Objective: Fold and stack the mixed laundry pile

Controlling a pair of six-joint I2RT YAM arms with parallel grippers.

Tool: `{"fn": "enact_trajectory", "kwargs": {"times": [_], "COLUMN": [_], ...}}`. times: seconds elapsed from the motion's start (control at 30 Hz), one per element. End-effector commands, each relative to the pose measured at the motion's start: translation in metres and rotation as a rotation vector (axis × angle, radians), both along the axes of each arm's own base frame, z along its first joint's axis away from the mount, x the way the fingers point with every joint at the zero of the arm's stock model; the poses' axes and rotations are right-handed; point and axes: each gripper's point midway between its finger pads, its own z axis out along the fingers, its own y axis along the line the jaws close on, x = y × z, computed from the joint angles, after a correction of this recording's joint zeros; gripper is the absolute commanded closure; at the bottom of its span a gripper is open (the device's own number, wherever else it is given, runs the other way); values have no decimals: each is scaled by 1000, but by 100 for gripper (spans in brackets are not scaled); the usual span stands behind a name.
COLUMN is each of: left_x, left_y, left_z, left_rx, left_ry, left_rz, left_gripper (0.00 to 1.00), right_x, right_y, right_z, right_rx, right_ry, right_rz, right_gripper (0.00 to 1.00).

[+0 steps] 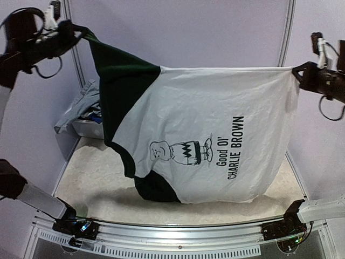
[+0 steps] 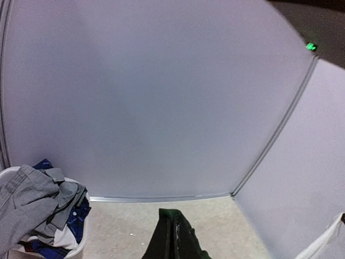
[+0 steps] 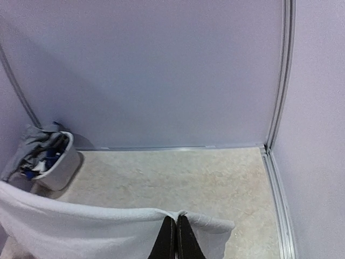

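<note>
A white T-shirt (image 1: 215,135) with dark green sleeves and a black Charlie Brown print hangs spread in the air between both arms. My left gripper (image 1: 81,29), high at the back left, is shut on a green sleeve (image 2: 175,237); the cloth shows at its fingertips in the left wrist view. At the right, my right gripper (image 1: 295,70) is shut on the shirt's white edge (image 3: 81,226), its dark fingers (image 3: 168,240) pressed together. The shirt's lower edge hangs just above the table (image 1: 97,183). The rest of the laundry pile, a grey T-shirt (image 1: 75,108) over blue plaid pieces (image 2: 80,221), sits in the basket.
The white plastic basket (image 1: 89,128) stands at the back left corner of the table, against the wall. Pale walls with metal corner rails (image 3: 283,75) close in the back and both sides. Both arm bases (image 1: 81,229) sit at the near edge.
</note>
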Motion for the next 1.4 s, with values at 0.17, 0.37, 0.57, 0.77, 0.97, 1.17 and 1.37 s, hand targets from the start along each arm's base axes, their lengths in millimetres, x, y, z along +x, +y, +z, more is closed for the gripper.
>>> {"fn": "enact_trajectory", "kwargs": {"times": [0.17, 0.37, 0.57, 0.77, 0.97, 1.17, 1.37], "left_x": [134, 77, -6, -113, -203, -257, -246], "left_y": [-25, -12, -3, 21, 36, 55, 53], "left_z": [-163, -138, -88, -18, 32, 72, 102], "left_rx": [251, 138, 43, -64, -177, -222, -208], "left_ry": [308, 199, 49, -191, -388, -490, -494], "left_rz": [133, 98, -22, -149, -300, -334, -313], "left_gripper": [100, 100, 100, 100, 100, 100, 100], "right_x": [139, 104, 23, -67, -154, -198, -183], "right_y": [4, 31, 52, 44, 24, 11, -4], "right_z": [-154, -136, -65, 9, 63, 97, 123], "right_rx": [-31, 113, 263, 321, 326, 344, 383], "right_ry": [313, 240, 65, -155, -359, -473, -508], "right_rz": [-124, 80, 361, 532, 631, 663, 545], "right_gripper": [99, 99, 99, 99, 99, 99, 99]}}
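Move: The shirt already hangs between the two grippers by its top edge. Its middle is roughly 32 cm right of, 3 cm behind and 25 cm below the left gripper, and about 32 cm left of, 4 cm ahead of and 20 cm below the right one. The laundry basket stands some 27 cm ahead of the left gripper, 9 cm to its left and about 47 cm down. Keep both grippers shut on the shirt's green sleeve end and white hem, and whip both arms forward and down together, about 14 cm out and 20-25 cm down, fingertips dipping. Then at once sweep them back towards the bases and up past the starting height, 35-40 cm back, tipping the fingers upward and turning both inward, the right more. ##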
